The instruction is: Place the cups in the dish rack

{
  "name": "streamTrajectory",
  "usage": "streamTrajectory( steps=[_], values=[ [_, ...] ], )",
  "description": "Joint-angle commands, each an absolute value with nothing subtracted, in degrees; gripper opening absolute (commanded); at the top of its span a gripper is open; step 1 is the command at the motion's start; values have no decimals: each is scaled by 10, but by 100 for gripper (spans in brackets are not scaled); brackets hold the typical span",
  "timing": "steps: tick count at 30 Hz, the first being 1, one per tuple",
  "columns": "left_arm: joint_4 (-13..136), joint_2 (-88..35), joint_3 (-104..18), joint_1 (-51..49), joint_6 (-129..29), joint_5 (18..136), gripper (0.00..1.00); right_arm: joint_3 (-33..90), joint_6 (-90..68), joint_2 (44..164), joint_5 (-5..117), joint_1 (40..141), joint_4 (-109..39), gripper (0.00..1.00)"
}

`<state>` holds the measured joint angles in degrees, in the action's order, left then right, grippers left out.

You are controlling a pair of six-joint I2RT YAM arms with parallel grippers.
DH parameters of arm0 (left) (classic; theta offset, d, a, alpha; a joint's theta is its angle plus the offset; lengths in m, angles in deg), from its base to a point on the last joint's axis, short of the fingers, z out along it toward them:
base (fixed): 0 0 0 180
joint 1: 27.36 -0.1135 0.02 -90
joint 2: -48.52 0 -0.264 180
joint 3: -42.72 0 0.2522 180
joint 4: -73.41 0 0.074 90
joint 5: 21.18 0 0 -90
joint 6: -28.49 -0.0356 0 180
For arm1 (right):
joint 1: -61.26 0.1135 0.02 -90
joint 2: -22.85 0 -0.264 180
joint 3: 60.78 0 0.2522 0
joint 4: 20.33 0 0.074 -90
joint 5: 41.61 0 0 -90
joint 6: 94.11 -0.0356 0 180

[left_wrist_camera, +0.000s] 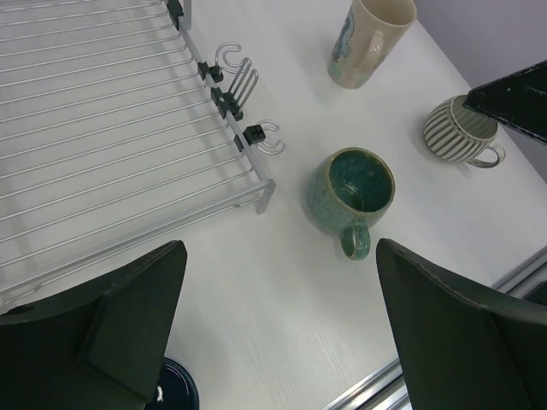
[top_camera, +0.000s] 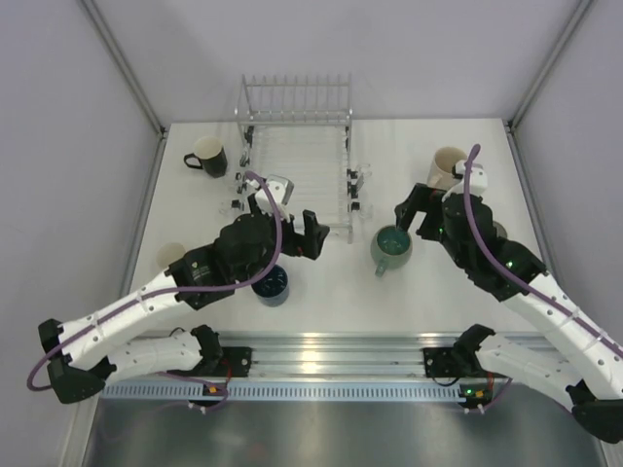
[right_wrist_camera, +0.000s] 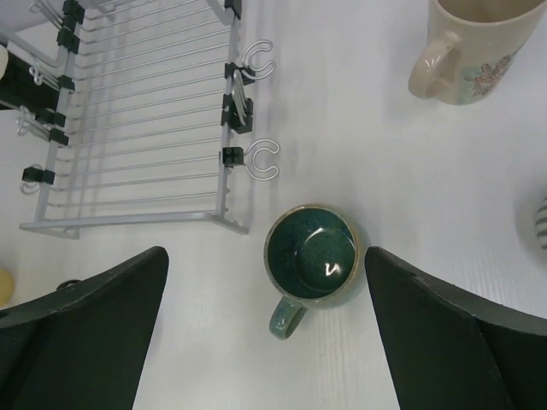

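The silver wire dish rack (top_camera: 295, 101) stands at the back centre, with no cup in it. A teal-green cup (top_camera: 391, 247) sits upright just off its front right corner. My right gripper (top_camera: 409, 220) hovers open over this cup, which shows between the fingers in the right wrist view (right_wrist_camera: 312, 252). My left gripper (top_camera: 304, 236) hangs open near the rack's front edge, holding nothing. A dark blue cup (top_camera: 272, 284) lies below it. A black mug (top_camera: 207, 156) is left of the rack and a tall cream cup (top_camera: 448, 167) is at the right.
A ribbed beige cup (left_wrist_camera: 457, 132) stands right of the teal one, mostly hidden under my right arm from above. A small yellowish cup (top_camera: 173, 255) sits by the left arm. Wire hooks (right_wrist_camera: 261, 158) stick out of the rack's right side. A metal rail (top_camera: 321, 355) runs along the near edge.
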<state>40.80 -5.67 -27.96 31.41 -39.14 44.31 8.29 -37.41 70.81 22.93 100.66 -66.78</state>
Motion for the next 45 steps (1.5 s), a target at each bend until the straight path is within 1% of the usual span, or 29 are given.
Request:
streamTrajectory(
  steps=[1, 5, 9, 14, 19, 21, 24, 25, 29, 32, 33, 35, 36, 39, 40, 43, 45],
  values=[
    [442, -35, -272, 314, -400, 435, 98, 118, -387, 713, 188, 1015, -678, 99],
    [443, -26, -268, 314, -402, 434, 98, 120, -372, 711, 161, 1016, -677, 99],
    [443, -16, -260, 314, -402, 431, 98, 111, -316, 701, 155, 1015, -664, 99],
    [443, 4, -250, 314, -397, 432, 98, 98, -288, 719, 67, 1010, -682, 99],
    [444, 18, -239, 314, -394, 432, 98, 89, -262, 729, 55, 967, -688, 99],
    [444, 18, -239, 314, -394, 437, 98, 77, -257, 729, 63, 952, -675, 99],
    [443, 21, -239, 314, -392, 446, 98, 54, -256, 733, 116, 906, -648, 99],
    [443, 25, -237, 314, -391, 447, 98, 42, -253, 737, 145, 876, -633, 98],
    [444, 47, -222, 314, -388, 469, 98, 33, -246, 785, 175, 801, -619, 95],
    [450, 72, -201, 314, -387, 468, 98, 32, -248, 818, 208, 752, -601, 89],
    [453, 83, -191, 314, -387, 462, 98, 30, -247, 826, 217, 729, -595, 84],
    [457, 91, -184, 314, -390, 459, 98, 26, -248, 848, 235, 715, -580, 78],
    [457, 97, -182, 314, -392, 458, 98, 25, -248, 858, 235, 705, -570, 72],
    [457, 103, -185, 314, -398, 462, 98, 27, -243, 901, 243, 690, -561, 61],
    [456, 104, -185, 314, -400, 464, 98, 28, -242, 912, 247, 679, -561, 55],
    [455, 112, -184, 314, -406, 462, 98, 29, -240, 950, 246, 650, -562, 51],
    [453, 119, -181, 314, -409, 458, 98, 20, -239, 954, 246, 633, -557, 51]
  ],
)
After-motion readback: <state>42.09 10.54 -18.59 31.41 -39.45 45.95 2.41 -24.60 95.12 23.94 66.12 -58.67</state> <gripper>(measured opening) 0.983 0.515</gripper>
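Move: The striped cup stands about 21 cm to the right of the right hand, some 7 cm ahead and roughly 22 cm below. The teal cup is nearly under that hand, 7 cm ahead and 2 cm to its right; the beige mug stands about 19 cm ahead and 12 cm to its right, both at the striped cup's level. From the left hand the striped cup lies roughly 39 cm right, 11 cm ahead, 25 cm down. The right hand heads for the striped cup, swinging about 17 cm right and some 7 cm forward, nearly level at first, then sinking 14 cm. Meanwhile its fingers tip down, turn clockwise and roll left side down, closing to about half open, the right finger coming over the cup's left rim; contact can't be seen. The left hand eases 5 cm left and back, staying open. ##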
